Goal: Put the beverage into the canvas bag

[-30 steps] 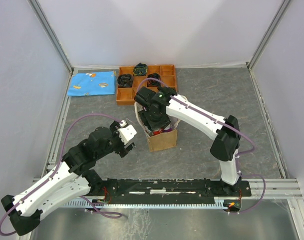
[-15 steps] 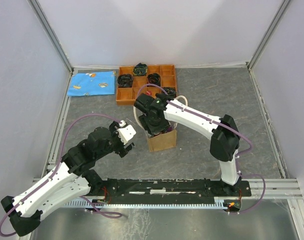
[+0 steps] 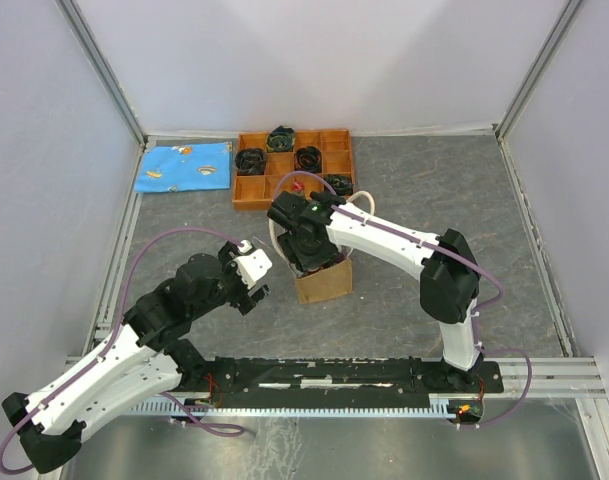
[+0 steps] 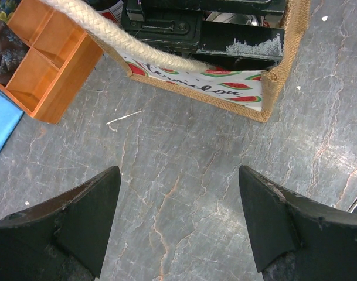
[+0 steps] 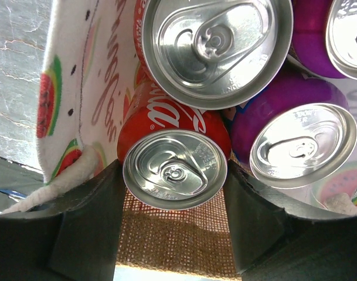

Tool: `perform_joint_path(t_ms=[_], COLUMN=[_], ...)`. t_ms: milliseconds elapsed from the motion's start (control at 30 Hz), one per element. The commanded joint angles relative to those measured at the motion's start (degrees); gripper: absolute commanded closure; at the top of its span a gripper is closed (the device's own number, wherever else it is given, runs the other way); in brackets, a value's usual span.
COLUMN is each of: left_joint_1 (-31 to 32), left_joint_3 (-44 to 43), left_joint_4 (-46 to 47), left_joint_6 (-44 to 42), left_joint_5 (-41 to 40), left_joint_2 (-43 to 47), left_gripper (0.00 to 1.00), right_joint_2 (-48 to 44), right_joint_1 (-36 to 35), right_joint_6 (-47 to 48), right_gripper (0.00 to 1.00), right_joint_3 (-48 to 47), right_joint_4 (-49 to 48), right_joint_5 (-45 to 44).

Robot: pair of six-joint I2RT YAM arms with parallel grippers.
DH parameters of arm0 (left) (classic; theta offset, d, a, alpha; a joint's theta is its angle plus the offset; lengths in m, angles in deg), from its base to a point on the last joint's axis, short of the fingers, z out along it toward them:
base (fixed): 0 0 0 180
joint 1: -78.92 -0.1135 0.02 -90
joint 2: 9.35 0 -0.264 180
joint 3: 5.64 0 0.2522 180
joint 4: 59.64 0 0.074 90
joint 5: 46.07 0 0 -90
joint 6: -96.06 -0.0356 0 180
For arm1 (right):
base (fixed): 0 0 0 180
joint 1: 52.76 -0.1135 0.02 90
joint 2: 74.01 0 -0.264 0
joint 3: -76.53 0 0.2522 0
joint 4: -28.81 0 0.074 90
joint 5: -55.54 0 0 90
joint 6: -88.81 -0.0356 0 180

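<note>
The beverage is a red cola can (image 5: 166, 120), upright inside the canvas bag (image 3: 322, 283), close to its brown burlap wall (image 5: 178, 240). My right gripper (image 5: 173, 171) reaches down into the bag and is shut on this can, one finger pressed on each side of it. Seen from above, the right gripper (image 3: 306, 248) covers the bag's mouth and hides the can. My left gripper (image 4: 178, 205) stands open over bare table just left of the bag (image 4: 225, 88), holding nothing; the top view has the left gripper (image 3: 256, 285) there too.
Another red can (image 5: 216, 44) and two purple cans (image 5: 301, 146) stand in the bag beside the held one. A white rope handle (image 4: 108, 29) hangs off the bag. An orange wooden tray (image 3: 249, 190) of dark bundles and a blue cloth (image 3: 184, 166) lie behind.
My right gripper has gone down into the bag's mouth with the can. The left arm has not moved.
</note>
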Motion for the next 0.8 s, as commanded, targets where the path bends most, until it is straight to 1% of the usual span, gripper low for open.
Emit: perform_joint_path(t_ms=[0,67,100,133,167,433,600,667,767], left_joint_1=[-0.21,-0.22,-0.24,-0.30,-0.24,-0.28,-0.46,-0.76,-1.33], left_joint_3=[-0.27,-0.24,-0.23,-0.23,-0.23,-0.61,-1.79,-2.68,-4.74], left_joint_4=[2.46,2.41,2.50,2.55,2.59,2.51,2.71,2.47,1.53], left_joint_6=[2.90,2.93,2.92,2.91,2.94,3.04,4.03,4.43,5.37], left_joint_5=[1.12,1.21,1.32,1.39,1.47,1.50,0.78,0.64,0.69], left_joint_2=[0.44,0.38,0.33,0.33,0.26,0.06,-0.26,-0.39,-0.34], left_gripper=[0.12,0.12,0.12,0.12,0.12,0.12,0.12,0.12,0.12], right_joint_2=[-3.28,-3.60,-3.74,-3.84,-3.96,-6.04,-9.60,-11.73,-13.67], right_joint_1=[-1.46,-1.55,-1.58,-1.65,-1.69,-1.90,-1.94,-1.90,-1.42], right_joint_6=[-0.35,-0.55,-0.60,-0.68,-0.79,-1.77,-2.55,-2.53,-3.41], right_gripper=[0.44,0.36,0.29,0.07,0.01,0.01,0.01,0.01,0.01], right_joint_3=[-3.48,-5.01,-5.79,-6.28,-6.95,-10.16,-11.54,-10.69,-10.22], right_joint_4=[-0.08,0.96,1.35,1.73,2.00,3.29,2.16,0.58,0.98], right_joint_5=[-1.10,-1.55,-1.68,-1.73,-1.78,-3.08,-6.91,-8.95,-11.82])
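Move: The right hand still holds the red can near its top, inside the canvas bag. The can's middle is about 3 cm straight below the hand point. From this hand, the other red can stands some 6 cm ahead and 1 cm left, the nearer purple can about 4 cm ahead and 5 cm right, and the bag's middle roughly 5 cm ahead and 2 cm right. From the left hand, the held red can lies about 7 cm ahead, 11 cm right and 12 cm below. The right fingers let go of the red can, spreading wide on either side of it. The hand then lifts nearly straight up out of the bag, rising about 9 cm and drifting only a centimetre or so forward and left. As it climbs, the wrist tilts some 15 degrees, swinging the fingertips forward and left. ##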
